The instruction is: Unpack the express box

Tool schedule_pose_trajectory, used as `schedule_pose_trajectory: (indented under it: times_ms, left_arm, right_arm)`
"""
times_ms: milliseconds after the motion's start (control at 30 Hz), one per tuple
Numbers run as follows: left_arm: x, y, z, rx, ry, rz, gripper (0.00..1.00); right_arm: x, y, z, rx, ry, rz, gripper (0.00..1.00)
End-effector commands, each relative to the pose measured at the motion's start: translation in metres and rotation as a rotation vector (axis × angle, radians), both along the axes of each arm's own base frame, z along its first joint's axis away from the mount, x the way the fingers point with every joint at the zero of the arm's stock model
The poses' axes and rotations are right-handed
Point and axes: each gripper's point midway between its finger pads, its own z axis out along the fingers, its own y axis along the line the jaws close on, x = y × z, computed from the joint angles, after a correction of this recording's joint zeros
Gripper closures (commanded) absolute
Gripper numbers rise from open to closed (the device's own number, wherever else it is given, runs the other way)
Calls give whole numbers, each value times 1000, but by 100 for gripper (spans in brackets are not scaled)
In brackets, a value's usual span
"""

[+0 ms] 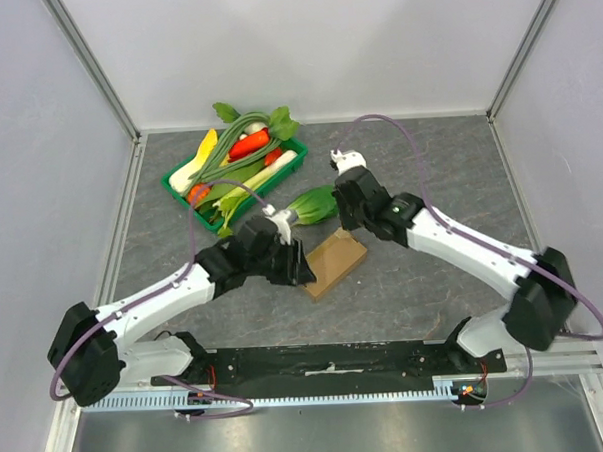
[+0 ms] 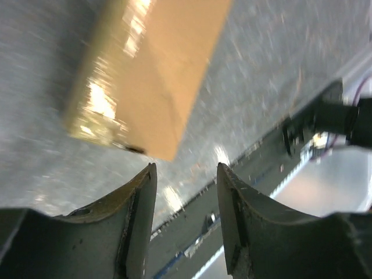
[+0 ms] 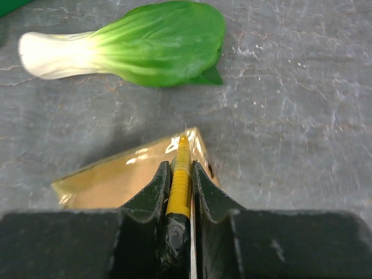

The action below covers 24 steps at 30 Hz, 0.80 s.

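Note:
The express box (image 1: 335,263), a small brown cardboard carton with shiny tape, lies flat on the grey table in front of the arms. My left gripper (image 1: 302,272) is at its left end. In the left wrist view the box (image 2: 151,70) lies just beyond my left gripper (image 2: 186,174), which is open and empty. My right gripper (image 1: 347,222) is over the box's far end. In the right wrist view it (image 3: 180,167) is shut on a yellow ribbed cutter (image 3: 180,180), whose tip is at the taped edge of the box (image 3: 116,177).
A bok choy (image 1: 316,203) lies just behind the box and shows in the right wrist view (image 3: 133,49). A green tray (image 1: 175,181) of toy vegetables stands at the back left. The arms' base rail (image 1: 338,365) runs along the near edge. Walls enclose the table.

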Motion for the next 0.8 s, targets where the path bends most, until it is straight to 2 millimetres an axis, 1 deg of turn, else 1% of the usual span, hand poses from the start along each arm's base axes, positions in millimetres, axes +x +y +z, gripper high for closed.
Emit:
schedule_pose_trajectory:
  times_ms: [0,33,67,100,133,167,200,233,267,333,367,400,467,500,567,633,700,733,767]
  left_arm:
    - [-44,-31,-4,-49,-16,-169,50]
    - [-49,-31,-12,-36,-6,-169,51]
    - [-52,-33,-17,-29,5,-155,51]
    - [-58,-37,-18,-33,0,-165,51]
    - [-60,-35,-28,-15,21,-153,52]
    - [-64,-37,-32,-13,42,-146,52]
    - [-64,-38,-36,-8,50,-137,52]
    - [-63,-38,-45,14,59,-121,52]
    - [-62,-39,-49,22,71,-104,51]
    - [-55,-43,-55,20,64,-75,51]
    - [-54,-44,-61,27,75,-62,51]
    - [-47,-45,-63,37,67,-30,52]
    - [-44,-45,-69,54,79,-7,52]
    - [-37,-45,-68,65,66,28,52]
    - [-31,-38,-76,96,83,74,51]
    - [-24,-34,-77,106,101,124,51]
    - [-6,-22,-78,132,84,209,49]
    - [-2,-19,-78,132,89,233,48]
    - [9,-13,-77,126,92,270,48]
  right_arm:
    - [47,31,0,34,-22,152,100]
    - [53,33,-4,36,-16,157,100]
    - [56,39,-3,52,-7,185,100]
    - [62,37,-12,47,15,178,100]
    - [63,39,-14,53,23,189,100]
    - [61,39,-19,53,35,206,100]
    - [62,37,-25,48,48,204,100]
    - [62,36,-30,47,60,205,100]
    - [58,35,-41,45,90,214,100]
    - [55,29,-47,43,107,210,100]
    - [50,25,-51,39,119,208,100]
    - [48,22,-51,46,124,196,100]
    - [36,13,-55,40,145,188,100]
    - [31,10,-55,45,154,180,100]
    - [15,0,-59,37,185,175,100]
    - [1,-10,-63,26,222,163,100]
    - [-18,-17,-63,41,251,177,100]
    - [-27,-22,-68,43,268,169,100]
    - [-32,-24,-59,61,249,175,100]
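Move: About 5 cm ahead, 5 cm to the right and 10 cm below the half-open left hand is the middle of the express box. From the right hand, which holds the knife, the box lies some 4 cm back, 5 cm left and 16 cm below. The leafy vegetable lies about 13 cm ahead of the right hand and 9 cm to its left; the vegetable tray is roughly 22 cm ahead and 25 cm left of that hand, both at table level. Sinking about 9 cm, the left hand first swings back some 7 cm and a little right, then comes forward again by half of that, bringing its half-open fingers to the box's near left corner. The right hand keeps its grip on the knife, dips forward and down, then draws back level with its start, some 7 cm lower, tipping about 10 degrees further down over the box's far side. ##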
